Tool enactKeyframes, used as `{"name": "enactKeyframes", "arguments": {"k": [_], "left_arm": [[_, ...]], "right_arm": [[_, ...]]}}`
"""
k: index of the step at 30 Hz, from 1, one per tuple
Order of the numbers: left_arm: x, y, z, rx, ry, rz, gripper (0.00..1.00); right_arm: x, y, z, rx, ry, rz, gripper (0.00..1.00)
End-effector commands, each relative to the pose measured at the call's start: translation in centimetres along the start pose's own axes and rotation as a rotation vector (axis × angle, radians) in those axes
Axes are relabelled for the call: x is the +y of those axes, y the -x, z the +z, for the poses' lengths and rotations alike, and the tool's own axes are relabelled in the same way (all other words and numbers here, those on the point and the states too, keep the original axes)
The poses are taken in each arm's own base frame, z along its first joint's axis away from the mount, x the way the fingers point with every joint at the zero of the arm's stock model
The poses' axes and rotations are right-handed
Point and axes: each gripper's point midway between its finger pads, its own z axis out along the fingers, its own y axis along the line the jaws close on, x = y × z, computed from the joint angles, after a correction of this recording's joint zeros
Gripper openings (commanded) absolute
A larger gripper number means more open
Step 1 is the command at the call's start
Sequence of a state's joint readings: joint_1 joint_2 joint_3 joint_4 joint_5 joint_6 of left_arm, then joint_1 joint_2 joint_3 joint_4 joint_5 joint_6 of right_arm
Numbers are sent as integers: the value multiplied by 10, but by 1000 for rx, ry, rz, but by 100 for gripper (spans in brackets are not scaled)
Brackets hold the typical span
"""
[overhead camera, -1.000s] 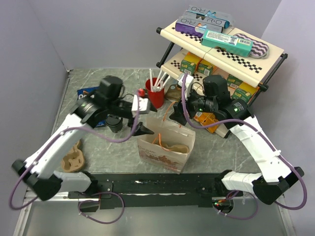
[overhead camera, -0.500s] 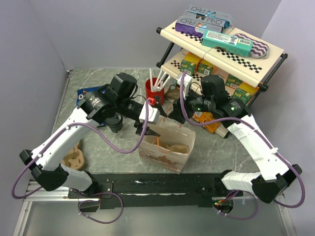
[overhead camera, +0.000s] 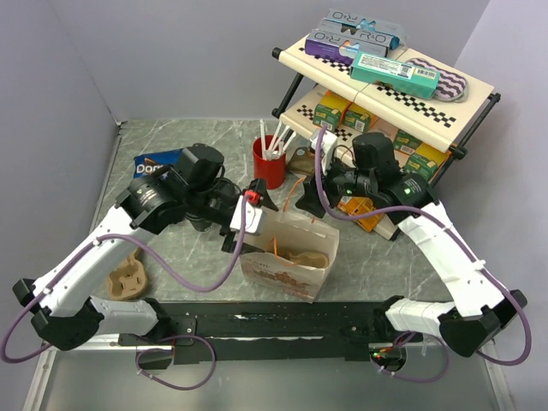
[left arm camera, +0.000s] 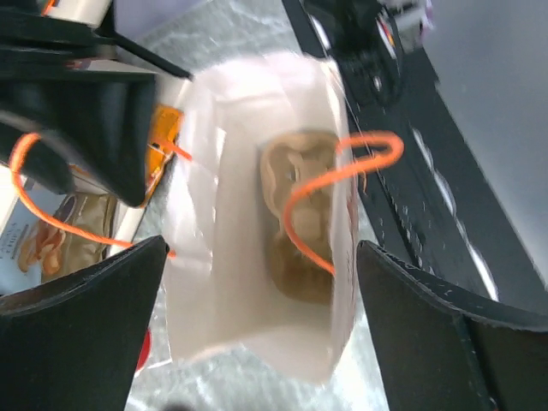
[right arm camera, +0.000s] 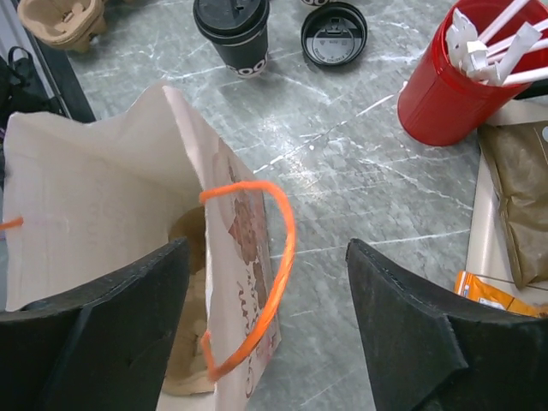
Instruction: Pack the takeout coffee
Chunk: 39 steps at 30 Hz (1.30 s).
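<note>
In the right wrist view the takeout coffee (right arm camera: 233, 30), a dark-sleeved cup with its black lid on, stands on the table beyond the bag; my left arm hides it in the top view. A second black lid (right arm camera: 332, 34) lies beside it. The white paper bag (overhead camera: 287, 257) stands open with a brown cup carrier (left arm camera: 300, 214) inside. My left gripper (overhead camera: 250, 223) (left arm camera: 257, 330) hangs open over the bag's left end. My right gripper (overhead camera: 306, 205) (right arm camera: 265, 330) is open, with the bag's far wall and an orange handle (right arm camera: 278, 257) between its fingers.
A red cup of white straws (overhead camera: 268, 160) stands behind the bag. A two-shelf rack (overhead camera: 385, 86) with boxes fills the back right. An orange packet (overhead camera: 360, 210) lies by my right arm. A blue snack bag (overhead camera: 158, 161) and a spare cup carrier (overhead camera: 127, 278) lie at the left.
My left arm shifted a little right over the bag's mouth, then drew back to its left end; its jaws stayed open. The right arm barely moved.
</note>
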<state>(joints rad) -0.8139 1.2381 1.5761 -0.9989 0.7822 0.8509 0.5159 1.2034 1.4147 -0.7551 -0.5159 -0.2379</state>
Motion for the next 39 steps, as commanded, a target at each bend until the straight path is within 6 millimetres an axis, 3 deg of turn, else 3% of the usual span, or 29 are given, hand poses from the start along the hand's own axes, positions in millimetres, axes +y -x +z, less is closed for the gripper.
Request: {"name": "enactKeyframes", "arguments": {"k": [1,5,8,11,12,14,15,16,19,24,27,28,34,39], "left_arm": [[19,29,11,-125,45,-21,99],[19,41,26,-158,3,-12,93],[22,46,28,-150,-22,12,83],[23,45,29,-128,-38,9,68],[21,43,29,-117,-47,-2,54],[25,43,28,-100,-38,-13,30],[26,42,26,-86,-35,-16,9],[32,47,21,-79,-3,2,1],[45,67,3,-100,95,50,1],[71,98,-26,-148,285,124,1],[89,109,-37,-144,362,164,1],[92,114,-40,-147,381,178,1],[123,146,-61,-188,521,277,1],[138,166,-74,-218,589,320,1]], "right_arm": [[7,-1,-21,-36,-21,-28,82],[8,-10,-19,-32,-17,-6,82],[9,-5,-13,-41,3,-10,78],[9,4,-5,-56,35,-3,72],[10,6,-4,-60,46,-3,68],[10,14,-2,-63,63,-12,21],[7,18,-4,-67,47,-18,0],[7,27,-10,-80,36,-31,0],[7,53,-31,-130,1,-98,0],[8,81,-57,-194,-55,-176,0],[5,106,-69,-237,-87,-232,0],[6,123,-80,-277,-103,-259,0],[2,174,-93,-366,-133,-327,0],[-1,192,-96,-419,-148,-344,0]]}}
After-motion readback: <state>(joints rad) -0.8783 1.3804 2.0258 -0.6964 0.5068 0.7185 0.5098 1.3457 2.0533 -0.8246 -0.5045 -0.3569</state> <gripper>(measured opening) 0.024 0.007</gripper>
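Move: Nearly within the left fingers' reach, the paper bag's near orange handle stands about 5 cm to that hand's right, 1 cm ahead and level with it; the bag's middle is some 9 cm right, 5 ahead and 12 down. The far handle is about at the right fingertips, 1 cm back and 1 cm left. From the right hand, the bag's middle is 6 cm back, 2 left and 11 below; the red straw cup is roughly 22 cm ahead, 12 left, 16 down. Reaching about 5 cm right, the left hand shuts its open fingers on the near handle while the right hand eases back a little, returns and pinches the far handle. Both then haul straight up, left some 16 cm and right some 20 cm, the left also drifting forward about 4 cm, each wrist tipping its fingertips upward by roughly 30 degrees. ##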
